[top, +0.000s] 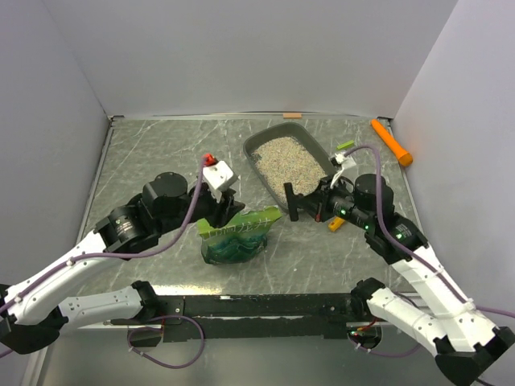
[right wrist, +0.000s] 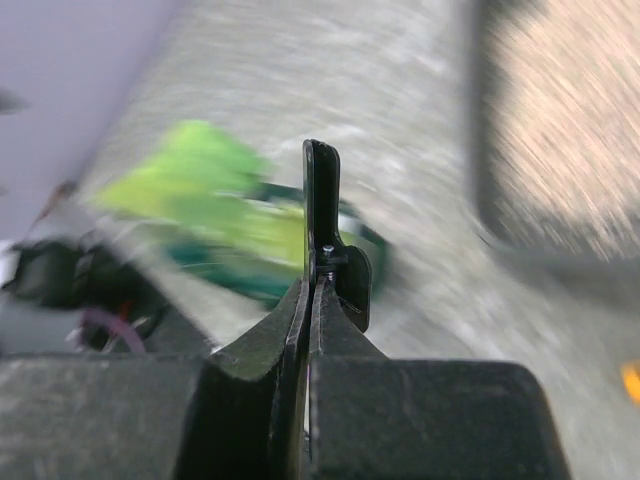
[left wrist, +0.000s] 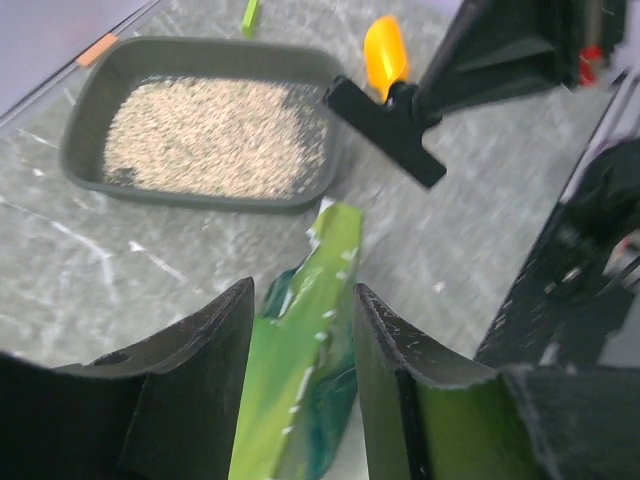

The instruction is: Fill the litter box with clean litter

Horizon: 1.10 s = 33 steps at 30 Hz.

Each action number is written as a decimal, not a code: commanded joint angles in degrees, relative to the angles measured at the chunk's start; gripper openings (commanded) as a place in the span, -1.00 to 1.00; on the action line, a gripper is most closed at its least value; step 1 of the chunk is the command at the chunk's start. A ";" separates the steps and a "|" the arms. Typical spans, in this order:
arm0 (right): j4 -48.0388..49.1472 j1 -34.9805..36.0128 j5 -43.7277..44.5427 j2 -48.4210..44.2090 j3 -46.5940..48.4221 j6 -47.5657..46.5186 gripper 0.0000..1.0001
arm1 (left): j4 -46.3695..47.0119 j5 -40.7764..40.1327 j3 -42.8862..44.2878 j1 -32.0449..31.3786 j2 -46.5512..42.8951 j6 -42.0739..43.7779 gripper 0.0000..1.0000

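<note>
The dark grey litter box (top: 256,143) sits at the back centre with pale clean litter (top: 288,159) spread over its floor. The left wrist view shows the same litter box (left wrist: 200,195) and its clean litter (left wrist: 215,135). A crinkled green bag (top: 237,237) stands in front of it. My left gripper (top: 228,211) is at the bag's top. Its jaws stand open with nothing between them. My right gripper (top: 292,203) is shut on a black bar-shaped piece, just right of the bag and beside the box's near corner.
An orange-yellow scoop (top: 336,223) lies under my right arm and also shows in the left wrist view (left wrist: 385,55). An orange stick (top: 392,142) and a small green piece (top: 344,146) lie at the back right. Grey walls enclose the table on three sides.
</note>
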 commanded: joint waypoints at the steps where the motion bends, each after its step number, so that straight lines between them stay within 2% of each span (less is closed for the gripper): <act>1: 1.06 4.01 -7.79 0.99 8.46 -6.77 -1.00 | 7.82 1.52 -0.14 -0.06 -1.76 -12.82 -0.03; 4: 0.36 4.89 -9.82 0.55 11.80 -7.92 -1.00 | 11.25 2.66 -1.72 0.11 -3.61 -18.00 -0.02; 9: 0.70 5.41 -15.36 0.46 14.98 -8.45 -1.00 | 22.76 6.44 -6.64 0.29 -7.73 -25.57 0.04; 11: 1.06 5.59 -17.72 0.73 15.94 -8.27 -1.00 | 26.79 9.07 -8.13 0.38 -8.09 -27.25 0.05; 18: 3.69 7.70 -22.66 2.31 19.54 -6.61 -1.00 | 35.33 10.84 -11.65 0.82 -8.36 -32.96 0.09; 28: 6.33 12.18 -21.26 5.12 20.17 -5.90 -1.00 | 38.51 11.19 -13.06 0.91 -8.01 -34.47 0.11; 33: 8.53 13.94 -20.38 6.70 19.99 -5.72 -1.00 | 37.72 11.81 -12.62 1.08 -7.57 -34.20 -0.03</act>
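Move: The black clip, held out in the right fingertips, lies about 13 cm to the left gripper's right, some 4 cm farther out and 7 cm lower. The litter bag stands almost straight beneath the left gripper, about 24 cm down. From the right gripper, the open left one is roughly 15 cm left, 3 cm back and 6 cm higher; the litter box lies about 21 cm ahead, 23 cm below, and the orange scoop 17 cm right, 9 cm ahead. Raise the right gripper some 13 cm while drawing it back and left, turning it counter-clockwise and tipping it up, fingers still shut on the black clip, to present it to the left gripper. Meanwhile lift the left gripper about 8 cm and ease it back, swinging its open fingers up and round to meet the clip, clear above the litter bag. ##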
